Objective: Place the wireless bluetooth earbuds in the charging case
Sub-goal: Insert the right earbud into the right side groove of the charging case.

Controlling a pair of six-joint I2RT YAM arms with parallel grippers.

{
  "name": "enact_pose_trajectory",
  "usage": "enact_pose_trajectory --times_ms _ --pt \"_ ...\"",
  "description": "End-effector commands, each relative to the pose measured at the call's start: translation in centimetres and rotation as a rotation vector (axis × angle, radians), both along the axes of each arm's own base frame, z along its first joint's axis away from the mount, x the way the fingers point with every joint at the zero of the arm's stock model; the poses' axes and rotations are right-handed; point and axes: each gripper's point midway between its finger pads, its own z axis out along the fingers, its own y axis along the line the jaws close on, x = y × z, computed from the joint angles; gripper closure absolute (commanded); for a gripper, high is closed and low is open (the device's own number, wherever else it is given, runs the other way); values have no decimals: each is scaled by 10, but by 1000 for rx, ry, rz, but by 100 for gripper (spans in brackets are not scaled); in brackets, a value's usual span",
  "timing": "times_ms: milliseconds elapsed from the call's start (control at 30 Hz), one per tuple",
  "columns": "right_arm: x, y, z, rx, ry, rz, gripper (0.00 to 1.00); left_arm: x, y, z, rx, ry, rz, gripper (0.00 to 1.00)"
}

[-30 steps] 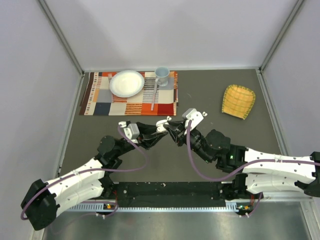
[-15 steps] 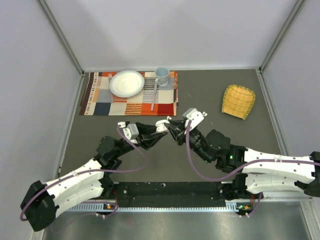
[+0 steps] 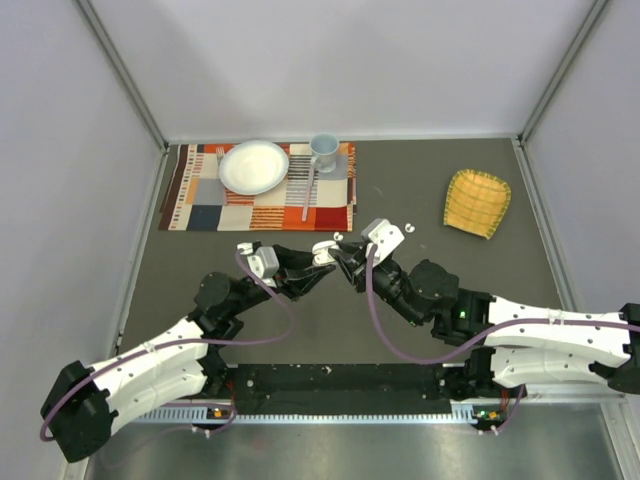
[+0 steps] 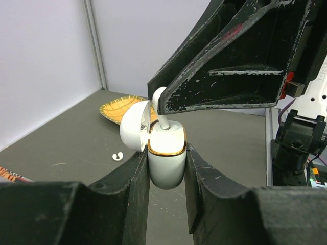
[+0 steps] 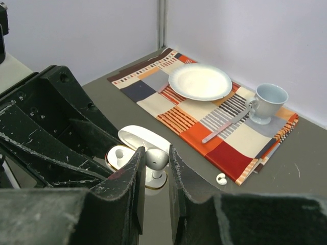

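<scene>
My left gripper (image 4: 167,159) is shut on the charging case (image 4: 166,163), a white case with a gold rim held upright above the table, its lid (image 4: 134,126) swung open. My right gripper (image 5: 156,153) is shut on one white earbud (image 5: 156,159). Its stem points down into a socket of the case (image 5: 153,179). In the top view both grippers meet mid-table, left (image 3: 316,264) and right (image 3: 341,256). A small white shape (image 5: 118,152) shows in the other socket; I cannot tell what it is. Another tiny white curved piece (image 5: 221,178) lies loose on the table.
A striped placemat (image 3: 215,205) lies at the back left with a white plate (image 3: 253,165), a pale blue cup (image 3: 323,150) and a knife (image 3: 309,185) on it. A yellow woven dish (image 3: 477,200) sits at the back right. Walls enclose the table.
My right gripper has hardly moved, with the earbud still at the case. The left arm has held still.
</scene>
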Motion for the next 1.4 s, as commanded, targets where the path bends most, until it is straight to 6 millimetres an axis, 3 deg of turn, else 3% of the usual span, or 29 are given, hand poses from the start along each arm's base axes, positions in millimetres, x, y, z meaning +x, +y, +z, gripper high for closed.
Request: enact_pose_trajectory --times_ms 0,300,867,933,967,1067,1167,1367 --pt "-8 6 -17 -91 1 45 100 -1 9 34 -98 -66 33 100" --pt "-10 6 -28 -150 -29 26 100 3 10 33 -100 -58 50 100" --pt "-11 8 -30 -189 -35 31 99 4 9 32 -97 -55 52 100" --pt "-11 10 -28 -171 -8 26 92 5 9 31 -95 -53 54 100" --pt "-11 10 -31 -178 5 23 82 4 9 30 -94 -52 52 100" --pt "-11 11 -25 -141 40 18 72 4 9 30 -93 -50 50 100" --pt "-12 9 -16 -87 64 10 52 4 9 29 -91 -49 51 100" --pt "-16 -7 28 155 88 9 25 4 10 28 -90 -45 53 100"
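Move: The right gripper already holds the earbud with its stem at the charging case's right groove, whose mouth is about 2 cm straight below. The case's open lid stands roughly 1 cm ahead, 2 cm left and 1 cm below. On the table some 27 cm down, a white bit lies about 20 cm ahead. From the left gripper, which holds the case, the groove is about 1 cm ahead, 1 cm right and 2 cm up. Lower the right gripper about 2 cm, rolling the wrist some 5 degrees on the way, so the pinched earbud goes stem first down into the right groove. Keep the left gripper clamped on the case beneath, letting it sink only slightly. Then spread the right fingers wide to let go of the earbud, easing back up a touch as the roll undoes. ##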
